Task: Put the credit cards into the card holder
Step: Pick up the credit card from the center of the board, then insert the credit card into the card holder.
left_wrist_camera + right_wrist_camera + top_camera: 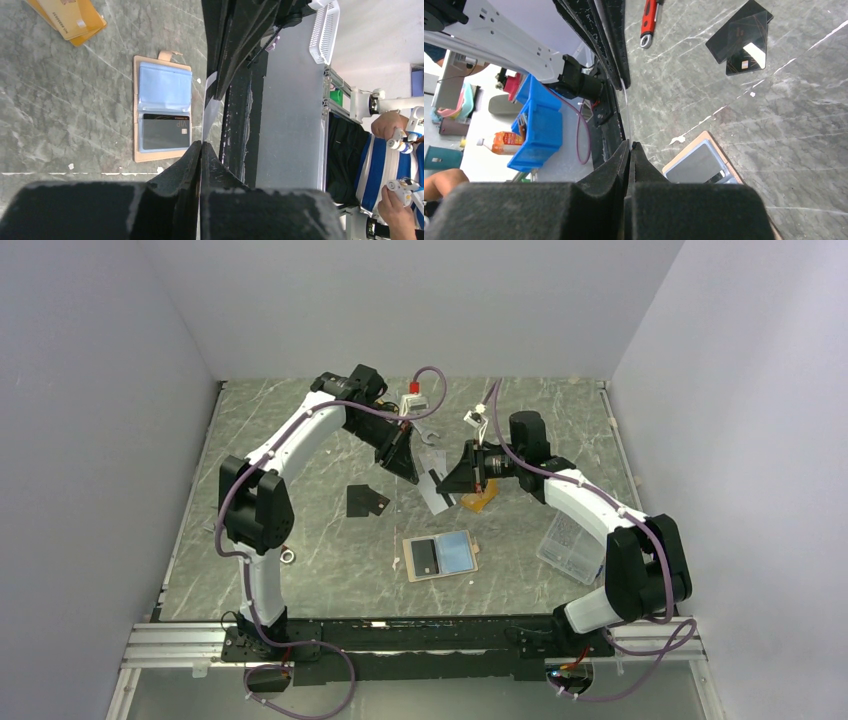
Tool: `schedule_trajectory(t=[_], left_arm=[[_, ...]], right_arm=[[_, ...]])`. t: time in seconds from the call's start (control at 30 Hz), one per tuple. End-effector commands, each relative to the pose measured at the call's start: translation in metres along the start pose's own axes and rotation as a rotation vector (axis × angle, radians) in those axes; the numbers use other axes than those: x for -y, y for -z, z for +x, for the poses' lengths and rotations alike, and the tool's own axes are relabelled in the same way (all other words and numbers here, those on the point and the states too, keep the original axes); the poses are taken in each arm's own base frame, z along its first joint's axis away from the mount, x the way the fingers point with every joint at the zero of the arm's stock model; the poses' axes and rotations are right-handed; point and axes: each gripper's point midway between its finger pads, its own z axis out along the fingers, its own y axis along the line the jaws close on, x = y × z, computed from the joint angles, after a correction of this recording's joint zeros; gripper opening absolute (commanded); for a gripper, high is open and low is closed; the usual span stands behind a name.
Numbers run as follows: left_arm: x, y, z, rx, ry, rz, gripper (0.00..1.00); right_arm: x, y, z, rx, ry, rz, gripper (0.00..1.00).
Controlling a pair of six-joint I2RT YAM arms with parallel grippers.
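Observation:
A silver-grey credit card [437,494] hangs above the table between both arms. My left gripper [414,476] is shut on one edge of it and my right gripper [448,483] is shut on the opposite edge. Each wrist view shows this card edge-on [209,102] [626,107], running from my shut fingertips [201,144] [630,144] to the other gripper. The tan card holder [441,573] [137,115] [706,140] lies open below, with a dark card [165,132] in one pocket. Two black cards [366,501] [741,43] lie to the left. Orange cards [479,502] [70,19] lie under the right arm.
A clear plastic box [570,545] sits at the right by the right arm. A red-handled tool [649,19] lies on the marble top beyond the black cards. The small metal ring [288,556] at its end rests near the left arm's base.

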Motion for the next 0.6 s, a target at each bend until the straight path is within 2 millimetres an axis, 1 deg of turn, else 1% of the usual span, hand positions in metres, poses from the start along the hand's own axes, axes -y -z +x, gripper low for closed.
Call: schedule_trajectory(t=[0.0,0.03,0.07,0.1,0.13,0.23,0.33,0.43,0.5,0.57], left_arm=[[0.019,0.012,-0.015,0.038,-0.095,-0.034,0.21],[0.019,0.013,-0.016,0.039,-0.107,-0.048,0.3],[0.02,0.014,-0.016,0.042,-0.123,-0.058,0.35],[0.021,0.015,-0.014,0.043,-0.137,-0.062,0.38],[0.023,0.014,-0.012,0.038,-0.154,-0.064,0.4],[0.025,0.01,0.001,-0.013,-0.207,-0.093,0.42],[0.02,-0.002,0.024,-0.086,-0.287,-0.161,0.44],[0.006,-0.02,0.057,-0.207,-0.395,-0.281,0.43],[-0.002,-0.033,0.074,-0.257,-0.437,-0.318,0.42],[-0.01,-0.044,0.087,-0.301,-0.45,-0.333,0.41]], right_arm=[[0.002,0.002,0.001,0.016,0.014,0.033,0.0],[0.004,0.002,0.0,0.024,0.011,0.051,0.0],[0.009,0.003,0.002,0.022,-0.019,0.087,0.0],[0.017,0.004,0.007,0.018,-0.053,0.135,0.0],[0.025,0.006,0.01,0.014,-0.085,0.187,0.0],[0.046,0.009,0.032,-0.008,-0.195,0.313,0.0],[0.062,0.016,0.066,-0.04,-0.274,0.465,0.0],[0.069,0.023,0.101,-0.074,-0.341,0.566,0.0],[0.072,0.032,0.117,-0.074,-0.38,0.626,0.0],[0.076,0.041,0.127,-0.069,-0.403,0.683,0.0]])
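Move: Both hands start with the credit card pinched between them, about 20 cm up. From the right hand the open card holder lies roughly 6 cm back, level sideways and some 19 cm below; the orange packets are about 9 cm ahead and 10 cm to its right, the black cards 7 cm ahead and 17 cm to its left. From the left hand the card holder is about 8 cm back, 6 cm to the right and 21 cm below. The left fingers open to a bit under half and give up the card while that hand stays almost in place, then it draws back about 7 cm and down about 5 cm, rolling and dipping its fingers as it clears the card. The right hand keeps its pinch on the card and, after a brief pause, lowers it nearly 12 cm at growing speed towards the card holder's blue page, adding some 4 cm back and 4 cm to the right late on, while the wrist turns about 35 degrees, tipping the fingers downward and swinging them clockwise. ##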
